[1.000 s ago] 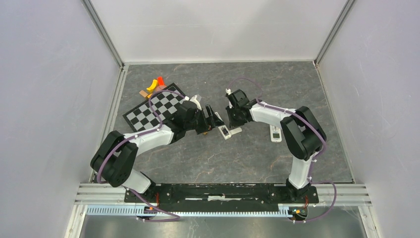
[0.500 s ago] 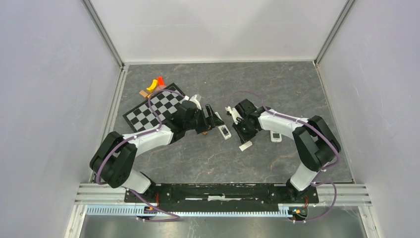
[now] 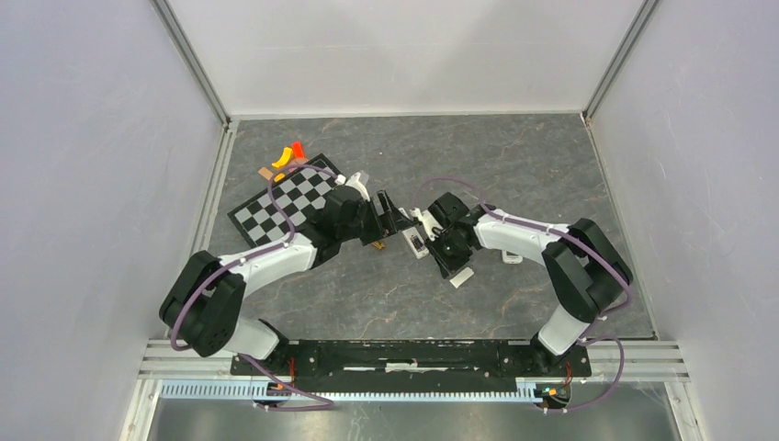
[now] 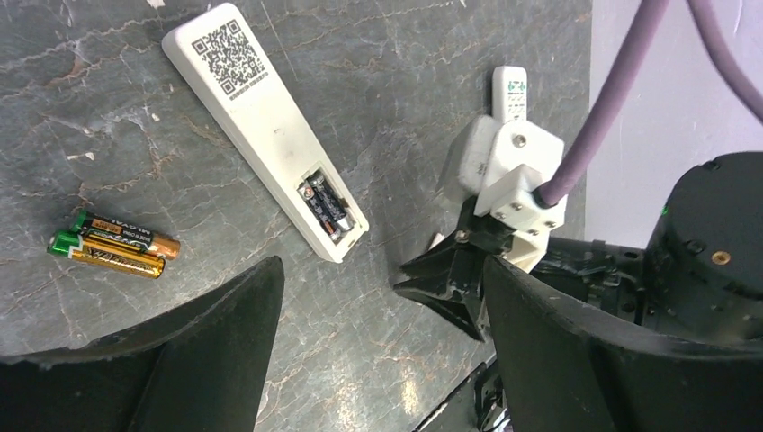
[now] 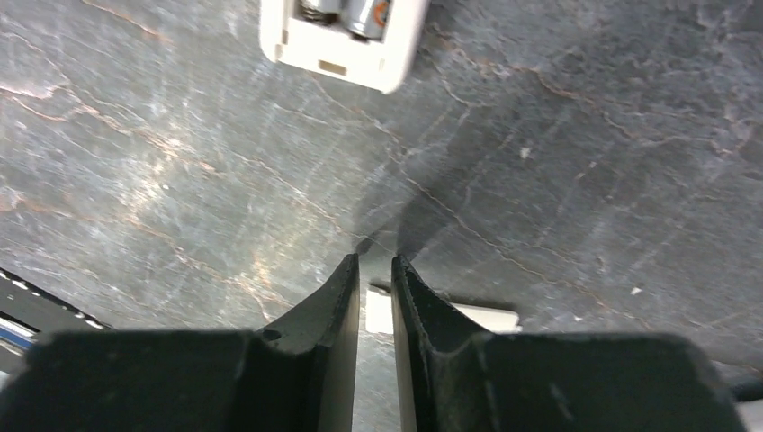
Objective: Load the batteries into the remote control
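Note:
The remote control (image 4: 261, 108) lies back-up on the table, its battery bay open with two batteries (image 4: 326, 205) seated in it. Two loose batteries (image 4: 112, 247), green and gold, lie side by side to its left. My left gripper (image 4: 382, 315) hovers wide open over the remote's far end, away from its open end (image 3: 415, 242). My right gripper (image 5: 375, 261) hangs close by, its jaws a narrow slit apart with nothing between them. A small white cover plate (image 5: 450, 315) lies flat on the table under it (image 3: 462, 276). The bay end (image 5: 342, 31) shows just ahead.
A second small white remote (image 4: 513, 90) lies to the right, partly behind the right arm (image 3: 511, 255). A checkerboard mat (image 3: 285, 207) with orange, yellow and red pieces (image 3: 289, 156) sits at the back left. Enclosure walls stand on both sides.
The right arm swung toward the near side, then left toward the remote's open end. The white cover plate moved from beside the remote to a spot nearer the front. The left arm barely shifted.

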Available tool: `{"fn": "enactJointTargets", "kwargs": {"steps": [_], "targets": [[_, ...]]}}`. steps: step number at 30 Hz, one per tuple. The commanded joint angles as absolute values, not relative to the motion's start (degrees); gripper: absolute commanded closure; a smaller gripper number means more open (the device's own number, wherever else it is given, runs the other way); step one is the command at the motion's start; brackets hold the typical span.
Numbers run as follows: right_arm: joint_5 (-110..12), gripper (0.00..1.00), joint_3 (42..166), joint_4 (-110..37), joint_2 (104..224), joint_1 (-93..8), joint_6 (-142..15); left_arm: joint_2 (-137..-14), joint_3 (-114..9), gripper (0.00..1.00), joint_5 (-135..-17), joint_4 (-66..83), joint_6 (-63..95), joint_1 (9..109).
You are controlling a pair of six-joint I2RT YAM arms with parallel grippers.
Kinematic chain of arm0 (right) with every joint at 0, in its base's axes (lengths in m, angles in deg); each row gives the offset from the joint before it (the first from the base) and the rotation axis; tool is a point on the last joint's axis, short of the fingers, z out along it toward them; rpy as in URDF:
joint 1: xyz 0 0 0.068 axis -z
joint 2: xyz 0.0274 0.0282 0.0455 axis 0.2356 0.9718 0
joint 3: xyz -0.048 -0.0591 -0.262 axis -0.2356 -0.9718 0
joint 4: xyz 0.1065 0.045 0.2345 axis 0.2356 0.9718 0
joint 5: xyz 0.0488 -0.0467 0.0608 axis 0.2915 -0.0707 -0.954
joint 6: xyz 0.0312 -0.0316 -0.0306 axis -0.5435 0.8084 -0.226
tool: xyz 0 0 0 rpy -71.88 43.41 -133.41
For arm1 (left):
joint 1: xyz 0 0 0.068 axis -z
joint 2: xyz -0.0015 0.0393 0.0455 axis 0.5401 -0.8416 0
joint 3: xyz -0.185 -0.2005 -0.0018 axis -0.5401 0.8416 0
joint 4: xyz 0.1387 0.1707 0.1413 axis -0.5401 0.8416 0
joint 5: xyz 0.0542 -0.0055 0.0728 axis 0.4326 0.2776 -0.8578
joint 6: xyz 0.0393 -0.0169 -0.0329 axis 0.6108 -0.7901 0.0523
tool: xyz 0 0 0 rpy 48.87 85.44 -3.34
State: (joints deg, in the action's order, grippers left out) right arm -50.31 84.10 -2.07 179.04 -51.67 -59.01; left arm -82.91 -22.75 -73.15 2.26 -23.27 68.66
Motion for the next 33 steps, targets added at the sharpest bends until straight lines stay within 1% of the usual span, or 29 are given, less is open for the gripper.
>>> {"fn": "enactJointTargets", "kwargs": {"steps": [1, 3, 8, 15, 18, 22, 26, 27, 29, 31, 33], "targets": [[-50.8, 0.77, 80.4, -4.5, 179.5, -53.7, -65.7, -79.8, -22.0, 0.13, -75.6, 2.4, -20.9, 68.2], [-49.1, 0.79, 78.3, -2.8, 178.6, -53.9, -66.8, -79.3, -21.7, 0.13, -75.9, 2.5, -20.7, 68.1], [-42.0, 0.80, 73.6, 1.6, 174.0, -53.9, -70.5, -79.3, -21.3, 0.12, -76.2, 2.4, -20.8, 68.1], [-30.2, 0.78, 73.6, 6.6, 169.7, -53.8, -79.2, -79.9, -21.4, 0.12, -75.5, 2.0, -20.8, 68.0], [-32.3, 0.76, 73.9, 5.7, 167.0, -53.8, -80.0, -79.8, -21.2, 0.12, -75.5, 2.0, -20.7, 68.0], [-36.8, 0.70, 76.9, 5.8, 164.6, -53.8, -80.2, -79.8, -21.3, 0.12, -75.5, 2.0, -20.6, 67.9], [-34.5, 0.57, 80.6, 9.7, 164.6, -53.7, -79.4, -79.5, -21.4, 0.12, -75.6, 1.9, -20.5, 67.8], [-33.4, 0.51, 81.1, 10.6, 165.2, -53.7, -78.9, -79.5, -21.4, 0.12, -75.5, 1.9, -20.5, 67.7], [-32.5, 0.43, 81.3, 12.4, 166.9, -53.2, -77.5, -79.3, -21.4, 0.11, -75.5, 1.9, -20.3, 67.7], [-31.4, 0.39, 81.2, 13.8, 168.7, -52.8, -76.4, -78.9, -21.4, 0.11, -75.6, 1.9, -20.1, 67.7], [-30.9, 0.37, 81.3, 14.7, 170.1, -52.4, -75.7, -78.6, -21.3, 0.10, -75.8, 2.0, -19.9, 67.6]]}}
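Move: The battery cover lies flat under my right fingertips, its middle about 3 cm to their right, 1 cm nearer me and 1 cm lower. From my right hand, the remote holding its two batteries is centred some 10 cm ahead and 8 cm left, and the other remote about 8 cm ahead and 14 cm right, both near table height. From my left hand, the cover is roughly 9 cm back, 13 cm right and 11 cm down. With my right fingers nearly shut and low at the table, I drag the battery cover back and to my right, away from the loaded remote, about 6 cm to the right while turning some 20 degrees clockwise and tilting to point straight down. Then I let the cover go, rising 3 cm and easing a little forward as my fingers open wide above the table. ##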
